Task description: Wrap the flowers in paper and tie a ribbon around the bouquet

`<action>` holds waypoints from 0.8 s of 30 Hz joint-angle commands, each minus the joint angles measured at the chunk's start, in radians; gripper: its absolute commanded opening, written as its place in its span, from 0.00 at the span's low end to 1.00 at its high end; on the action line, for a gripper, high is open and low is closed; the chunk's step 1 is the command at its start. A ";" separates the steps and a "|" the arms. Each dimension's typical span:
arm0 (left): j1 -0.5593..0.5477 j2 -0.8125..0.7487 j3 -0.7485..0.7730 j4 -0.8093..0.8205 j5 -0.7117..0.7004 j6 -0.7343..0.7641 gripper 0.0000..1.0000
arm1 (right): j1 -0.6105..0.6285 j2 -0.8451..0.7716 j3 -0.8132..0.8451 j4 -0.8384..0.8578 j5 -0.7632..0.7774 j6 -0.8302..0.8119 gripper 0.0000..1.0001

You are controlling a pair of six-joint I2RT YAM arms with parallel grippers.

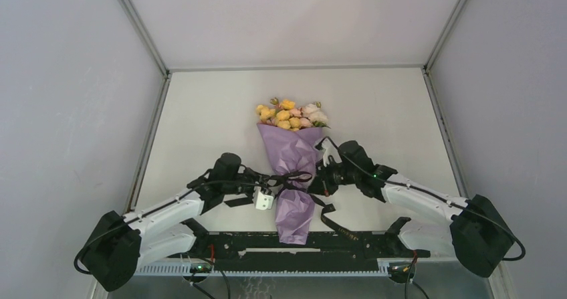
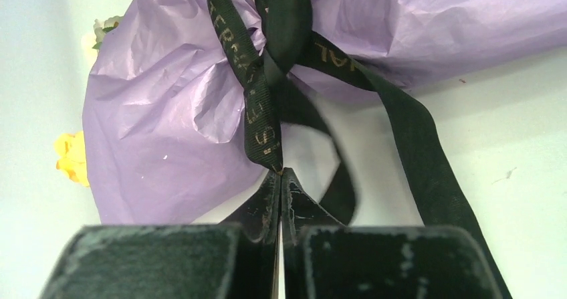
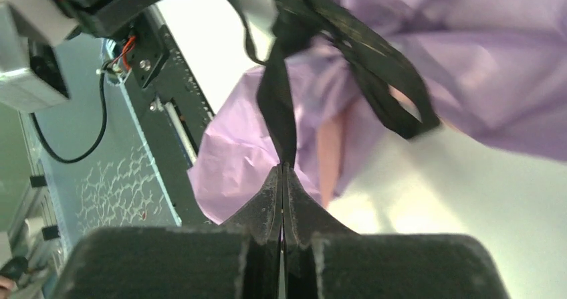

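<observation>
The bouquet lies on the white table, a lilac paper cone with its narrow end toward the arm bases. The flowers, yellow, pink and white blooms, show at its far wide end. The black ribbon is knotted around the cone's waist, and one tail trails onto the table at the right. My left gripper is shut on a ribbon end left of the knot. My right gripper is shut on another ribbon strand right of the knot. In the top view both grippers flank the knot closely.
A black rail with cables runs along the table's near edge, just below the cone's tip. Grey walls enclose the table on the left, right and back. The left arm's white wrist camera hangs beside the cone.
</observation>
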 commanded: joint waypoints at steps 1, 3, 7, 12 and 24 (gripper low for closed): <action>-0.013 -0.033 -0.008 -0.041 0.013 0.032 0.00 | -0.093 -0.069 -0.047 -0.083 -0.008 0.064 0.00; -0.017 -0.042 -0.006 -0.055 0.014 0.036 0.00 | -0.134 -0.107 -0.069 -0.096 -0.007 0.077 0.00; -0.033 -0.052 -0.001 -0.084 0.018 0.036 0.00 | -0.160 -0.137 -0.097 -0.059 -0.011 0.108 0.00; -0.052 -0.073 0.007 -0.178 0.018 0.072 0.00 | -0.200 -0.140 -0.105 -0.047 0.007 0.129 0.00; -0.083 -0.144 0.195 -0.517 -0.007 0.055 0.61 | -0.137 -0.081 -0.102 0.110 0.000 0.169 0.00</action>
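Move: Each hand has already pinched ribbon coming from the knot at the bouquet's waist. The knot lies about 5 cm to the left hand's right, level fore and aft and 1 cm below; the flower heads are roughly 21 cm ahead and 5 cm right, and a loose ribbon tail about 7 cm back and 10 cm left. From the right hand the knot is some 7 cm left, 2 cm ahead and 3 cm lower, with the long tail about 11 cm back and 8 cm right. The right hand keeps its shut fingers on the ribbon and draws it out to the right, away from the knot, by about 5 cm and a little forward, turning some 15 degrees clockwise and sinking slightly before easing back left a centimetre or so at the end. Meanwhile the left hand, still pinching its ribbon loop, pulls about 4 cm back towards the base and a touch down and left, away from the knot, then opens its fingers to about half and lets go of the loop. ##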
